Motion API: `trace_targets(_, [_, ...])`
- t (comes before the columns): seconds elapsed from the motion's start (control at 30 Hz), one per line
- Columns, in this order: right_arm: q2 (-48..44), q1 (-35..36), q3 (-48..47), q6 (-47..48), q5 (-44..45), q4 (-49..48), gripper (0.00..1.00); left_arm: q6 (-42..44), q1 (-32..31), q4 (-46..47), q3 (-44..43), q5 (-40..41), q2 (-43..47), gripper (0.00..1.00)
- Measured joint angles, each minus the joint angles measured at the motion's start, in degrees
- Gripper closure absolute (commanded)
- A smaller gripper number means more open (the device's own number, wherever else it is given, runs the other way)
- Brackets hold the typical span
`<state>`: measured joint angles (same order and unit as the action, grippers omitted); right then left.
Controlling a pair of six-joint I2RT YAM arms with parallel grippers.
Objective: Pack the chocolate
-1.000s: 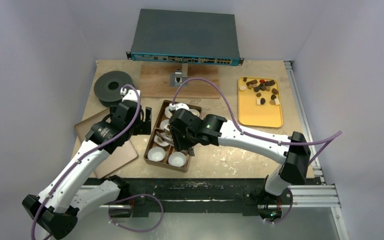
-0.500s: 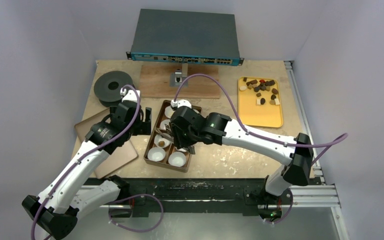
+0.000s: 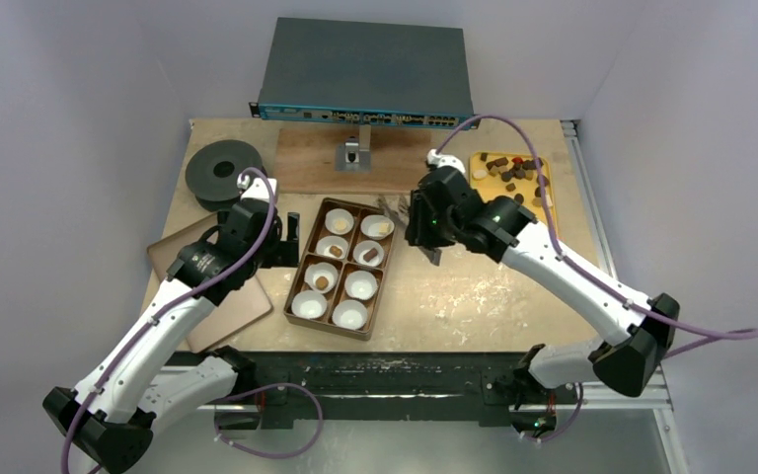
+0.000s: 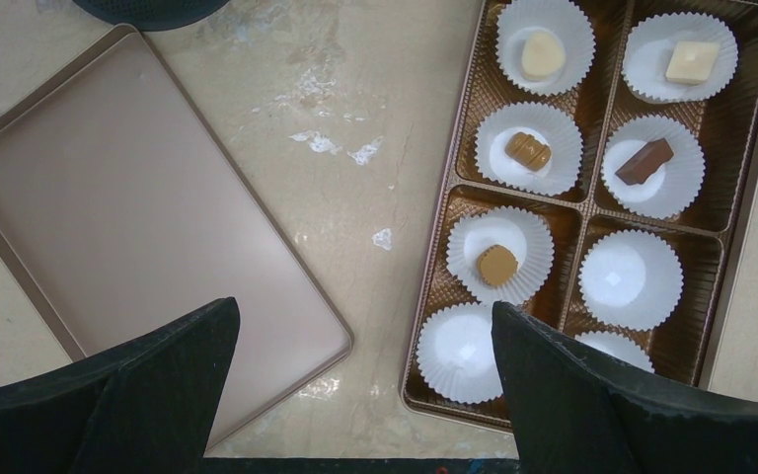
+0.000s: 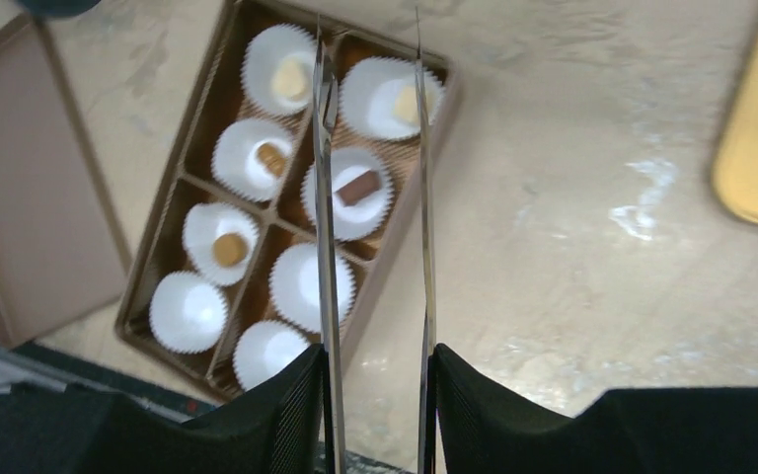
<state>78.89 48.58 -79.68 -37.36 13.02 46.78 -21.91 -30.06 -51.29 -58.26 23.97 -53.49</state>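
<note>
The brown box (image 3: 301,269) holds white paper cups, and five of them have a chocolate (image 4: 497,265) inside: two cream, two tan and one dark bar (image 4: 644,161). More chocolate (image 3: 513,174) lies loose on the yellow tray (image 3: 518,225) at the back right. My right gripper (image 3: 412,223) hovers between box and tray, shut on thin metal tongs (image 5: 322,109). The tong blades stand apart with nothing between them. My left gripper (image 4: 363,311) hangs wide open just left of the box, holding nothing.
A beige flat lid (image 3: 173,259) lies left of the box. A black tape roll (image 3: 224,170) sits at the back left. A wooden board (image 3: 316,163) and a grey network switch (image 3: 365,69) stand along the back edge.
My right arm has swung up and to the right, off the box, so all its cups now show. The left arm has not moved.
</note>
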Motion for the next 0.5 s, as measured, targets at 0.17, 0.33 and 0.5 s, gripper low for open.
trace_targets(0.17, [-5.1, -10.2, 5.1, 1.3, 1.0, 0.7, 0.53, 0.0, 0.0, 0.3, 0.0, -0.6, 0.2, 0.0])
trace_targets(0.33, [-7.2, -19.1, 8.1, 3.5, 1.4, 0.9, 0.53, 0.0, 0.0, 0.6, 0.0, -1.2, 0.3, 0.0])
trace_targets(0.5, [-7.2, -26.5, 10.6, 5.8, 1.5, 0.5, 0.53, 0.0, 0.0, 0.7, 0.0, -1.7, 0.6, 0.0])
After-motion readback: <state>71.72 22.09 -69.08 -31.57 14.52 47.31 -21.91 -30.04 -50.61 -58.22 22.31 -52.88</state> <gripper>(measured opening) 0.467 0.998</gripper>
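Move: The yellow tray's middle lies about 26 cm ahead of the right hand, 28 cm to its right and 21 cm below. On it, the chocolate pile sits some 35 cm ahead and 31 cm right of this hand, and a loose white piece about 26 cm ahead and 28 cm right. The chocolate box, now behind the move, is about 16 cm to this hand's left and 4 cm ahead. From the left hand the yellow tray is roughly 27 cm ahead and 59 cm right. Swing the right gripper, still holding the tongs, away from the chocolate box and across to the yellow tray: about 16 cm to the right and 5 cm forward, quick at first and then slower, easing down a little late on. Turn the hand some 25 degrees clockwise on the way, keep the same hold on the tongs, and touch nothing else with them. ##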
